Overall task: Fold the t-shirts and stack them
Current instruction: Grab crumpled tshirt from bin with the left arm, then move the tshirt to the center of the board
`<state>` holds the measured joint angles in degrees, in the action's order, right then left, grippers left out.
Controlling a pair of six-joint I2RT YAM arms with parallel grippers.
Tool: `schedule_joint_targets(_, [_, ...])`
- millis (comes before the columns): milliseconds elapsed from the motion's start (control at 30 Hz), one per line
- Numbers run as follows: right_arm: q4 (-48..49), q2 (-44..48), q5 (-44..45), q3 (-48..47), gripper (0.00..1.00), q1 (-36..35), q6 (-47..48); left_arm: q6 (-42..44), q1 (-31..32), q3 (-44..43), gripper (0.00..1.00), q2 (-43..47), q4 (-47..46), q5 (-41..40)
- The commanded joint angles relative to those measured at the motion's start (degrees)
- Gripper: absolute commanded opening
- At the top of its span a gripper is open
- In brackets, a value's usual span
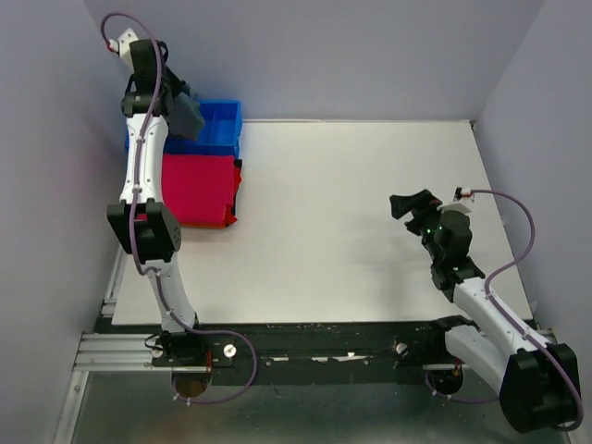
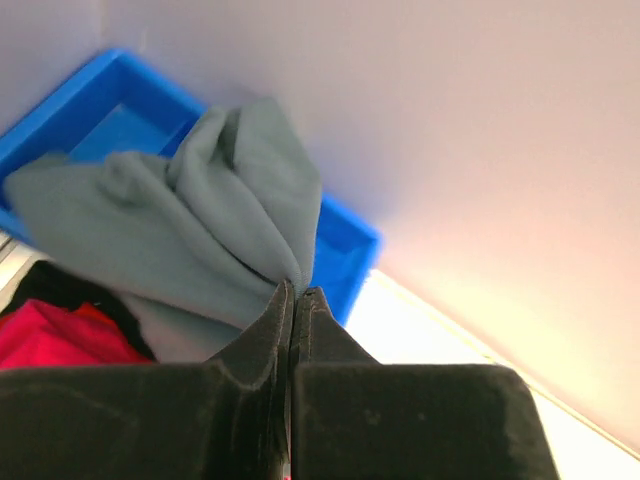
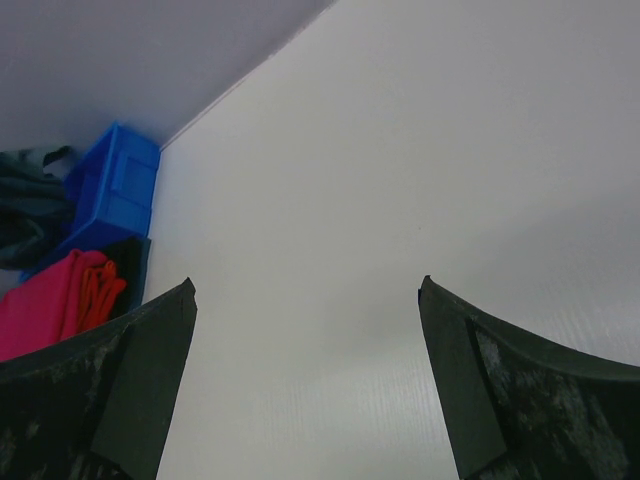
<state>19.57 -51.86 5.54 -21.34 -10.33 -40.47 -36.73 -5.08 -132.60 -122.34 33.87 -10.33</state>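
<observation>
My left gripper (image 2: 298,292) is shut on a bunched fold of the slate grey t-shirt (image 2: 200,220). In the top view this t-shirt (image 1: 190,113) hangs from the left gripper (image 1: 178,92) above the blue tray. The red-magenta t-shirt (image 1: 196,190) lies folded on the table at the left, just in front of the tray; it shows as well in the left wrist view (image 2: 50,335) and the right wrist view (image 3: 50,300). On the right side of the table my right gripper (image 1: 412,203) stands open over bare table, its jaws (image 3: 305,290) wide apart with nothing between them.
The rigid blue plastic tray (image 1: 222,125) sits in the far left corner against the back wall, also seen from the wrists (image 2: 345,250) (image 3: 110,185). Something black lies under the red t-shirt's edge (image 1: 236,199). Grey walls close in the white table (image 1: 370,213) on three sides.
</observation>
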Motion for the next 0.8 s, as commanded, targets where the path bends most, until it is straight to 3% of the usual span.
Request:
schedule_joint_targets(0, [-0.50,1.06,1.75,0.95,1.00,-0.04,1.00,0.34,6.90,4.88,0.00,14.13,-10.63,6.62])
schedule_joint_targets(167, [-0.85,1.14,2.02,0.95,1.00,-0.04,1.00,2.98,19.73,-3.70,0.00,17.32,-14.79,9.10])
schedule_joint_targets(333, [-1.46,1.84,2.81,0.95,1.00,-0.04,1.27,-4.39,26.34,-6.37,0.00,19.15,-22.07,18.75])
schedule_joint_targets(467, [-2.26,3.42,4.39,1.22,1.00,-0.04,1.09,-10.01,28.02,4.67,0.00,25.12,-29.19,22.63])
schedule_joint_targets(567, [-3.75,5.01,6.40,1.39,1.00,-0.04,1.09,-14.41,28.11,25.39,0.13,33.02,-32.45,18.34])
schedule_joint_targets(600, [-4.54,5.62,7.20,1.48,1.00,-0.04,0.92,-14.86,28.02,33.37,0.23,35.31,-33.59,16.59])
schedule_joint_targets(633, [-5.07,6.41,8.25,1.57,1.00,-0.04,0.74,-14.86,27.93,40.50,0.43,36.81,-35.34,13.87])
schedule_joint_targets(667, [-5.77,6.94,9.39,1.65,1.00,-0.04,0.65,-15.12,27.85,45.53,0.71,38.04,-34.49,11.93])
schedule_joint_targets(700, [-6.12,7.38,9.92,2.00,1.00,-0.04,0.65,-15.39,27.76,50.11,0.92,38.41,-32.48,10.87])
schedule_joint_targets(733, [-6.30,7.73,10.54,2.18,1.00,-0.04,1.00,-14.69,27.67,53.72,0.99,39.10,-31.94,9.03])
schedule_joint_targets(767, [-6.48,7.73,11.15,2.27,1.00,-0.04,1.27,-14.51,27.67,57.76,0.99,39.89,-30.98,7.09])
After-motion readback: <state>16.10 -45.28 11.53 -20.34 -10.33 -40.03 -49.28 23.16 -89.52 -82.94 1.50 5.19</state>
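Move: The shut left gripper still holds the grey t-shirt, raised above the blue bin, whose middle lies about 25 cm below and 2 cm farther out. The bare middle of the table, where the shirt is to go, is roughly 50 cm to the right, 23 cm nearer and 29 cm lower. The red stack lies 19 cm nearer than the hand and 4 cm right. From the right hand, that bare middle is some 18 cm left, 4 cm ahead and 15 cm down. Fling the held t-shirt out of the bin area: whip the left gripper up and right, about 30 cm each way, drawing it back nearly 20 cm while the fingers tip upward and swing clockwise some 45 degrees. Then snap it down about 13 cm, tipping the fingers back down, and open them wide to let go of the shirt. Ease the open right gripper slightly right. ##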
